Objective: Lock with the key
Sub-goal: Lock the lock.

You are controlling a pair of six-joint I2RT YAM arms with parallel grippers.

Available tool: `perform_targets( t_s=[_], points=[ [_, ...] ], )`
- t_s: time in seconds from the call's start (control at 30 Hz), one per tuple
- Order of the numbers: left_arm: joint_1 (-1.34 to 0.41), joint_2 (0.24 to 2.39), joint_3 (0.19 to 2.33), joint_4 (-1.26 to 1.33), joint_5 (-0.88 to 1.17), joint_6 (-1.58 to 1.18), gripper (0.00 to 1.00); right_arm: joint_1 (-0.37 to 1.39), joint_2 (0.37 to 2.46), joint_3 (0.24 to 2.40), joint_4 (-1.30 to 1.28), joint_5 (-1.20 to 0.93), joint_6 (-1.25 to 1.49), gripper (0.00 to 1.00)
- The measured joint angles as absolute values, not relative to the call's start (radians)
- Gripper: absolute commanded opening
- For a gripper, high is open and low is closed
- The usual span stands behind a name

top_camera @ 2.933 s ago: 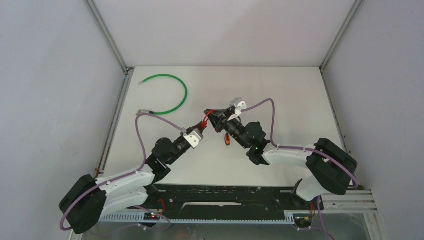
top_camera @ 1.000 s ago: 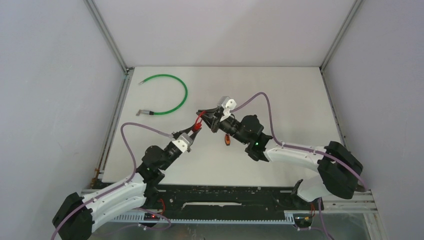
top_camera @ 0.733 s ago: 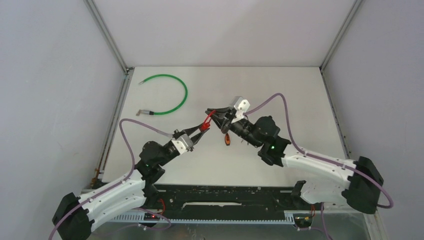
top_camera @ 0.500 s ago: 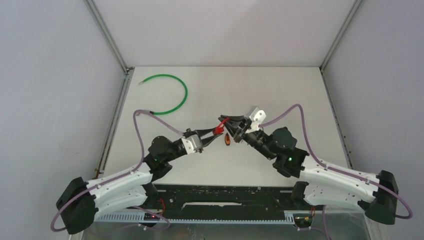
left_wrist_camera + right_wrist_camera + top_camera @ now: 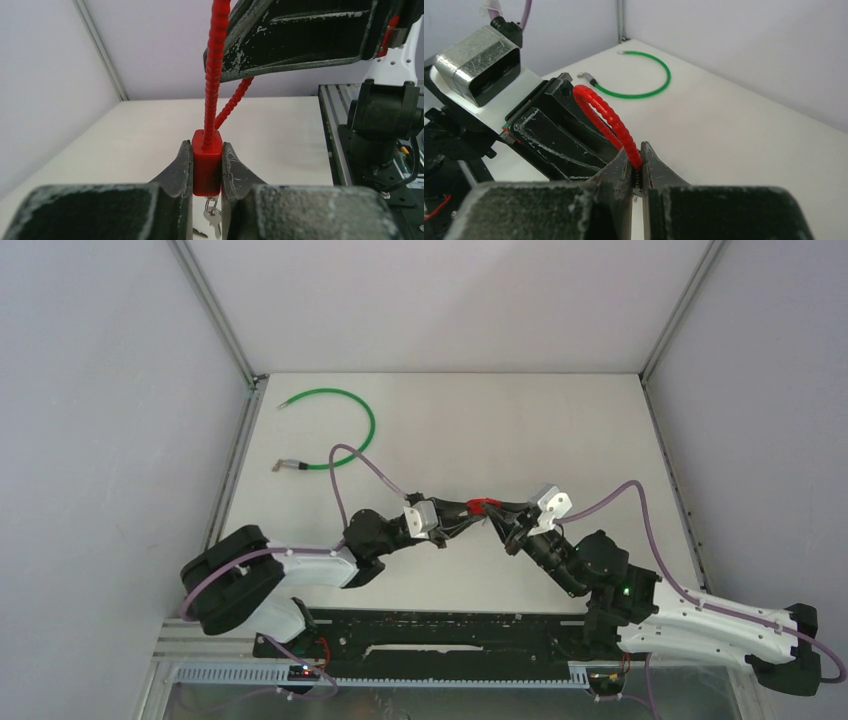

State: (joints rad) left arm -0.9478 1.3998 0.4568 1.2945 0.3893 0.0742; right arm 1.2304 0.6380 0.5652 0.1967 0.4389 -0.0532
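Note:
A small red lock body [image 5: 206,163] sits clamped between my left gripper [image 5: 206,170] fingers, its red ribbed cable [image 5: 214,65] rising from the top. Under the body a silver key [image 5: 213,219] dangles on a ring. My right gripper [image 5: 636,172] is shut on the red cable's [image 5: 610,117] end, where bare metal coil shows between the pads. In the top view both grippers meet over the table's near middle, the left gripper [image 5: 466,510] from the left, the right gripper [image 5: 503,517] from the right, with the red lock [image 5: 486,505] between them.
A green cable [image 5: 345,435] curves on the white table's [image 5: 560,430] far left, one metal end near the left rail. Grey walls close the sides and back. The black base rail [image 5: 450,635] runs along the near edge.
Both arms have carried the lock together to the right and toward the near edge, higher over the table. The grips on body and cable have stayed the same.

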Motion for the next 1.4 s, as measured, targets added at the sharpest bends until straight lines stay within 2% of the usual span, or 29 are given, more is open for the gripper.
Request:
perform_targets(
  t_s=[0.4, 1.4],
  points=[
    [-0.95, 1.475, 0.457, 1.322, 0.37, 0.048, 0.0, 1.212, 0.637, 0.514, 0.192, 0.542, 0.036, 0.0],
    [-0.935, 1.505, 0.456, 1.201, 0.318, 0.048, 0.0, 1.008, 0.809, 0.461, 0.345, 0.381, 0.216, 0.0]
  ],
)
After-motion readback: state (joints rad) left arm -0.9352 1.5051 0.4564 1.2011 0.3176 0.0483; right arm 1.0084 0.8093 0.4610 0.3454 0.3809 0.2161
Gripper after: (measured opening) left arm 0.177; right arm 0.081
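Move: The left hand holds the red lock body between its fingers. The cable end in the right hand is about 4 cm above the left hand point, 1 cm ahead and 1 cm to its right. From the right hand, the lock body is about 4 cm below, 1 cm back and 1 cm left. On the table, roughly 22 cm below the left hand, the keys lie some 5 cm ahead and 8 cm right of it; the orange fob lies 4 cm ahead, 3 cm left. Still pinching the lock body and the red cable's end, the left and right hands sink together about 6 cm towards the table and the keys. The right also goes some 5 cm forward, its fingers tipping down roughly 15 degrees and swinging slightly clockwise; the left eases forward a couple of centimetres while its fingertips dip. Both grips stay shut. ##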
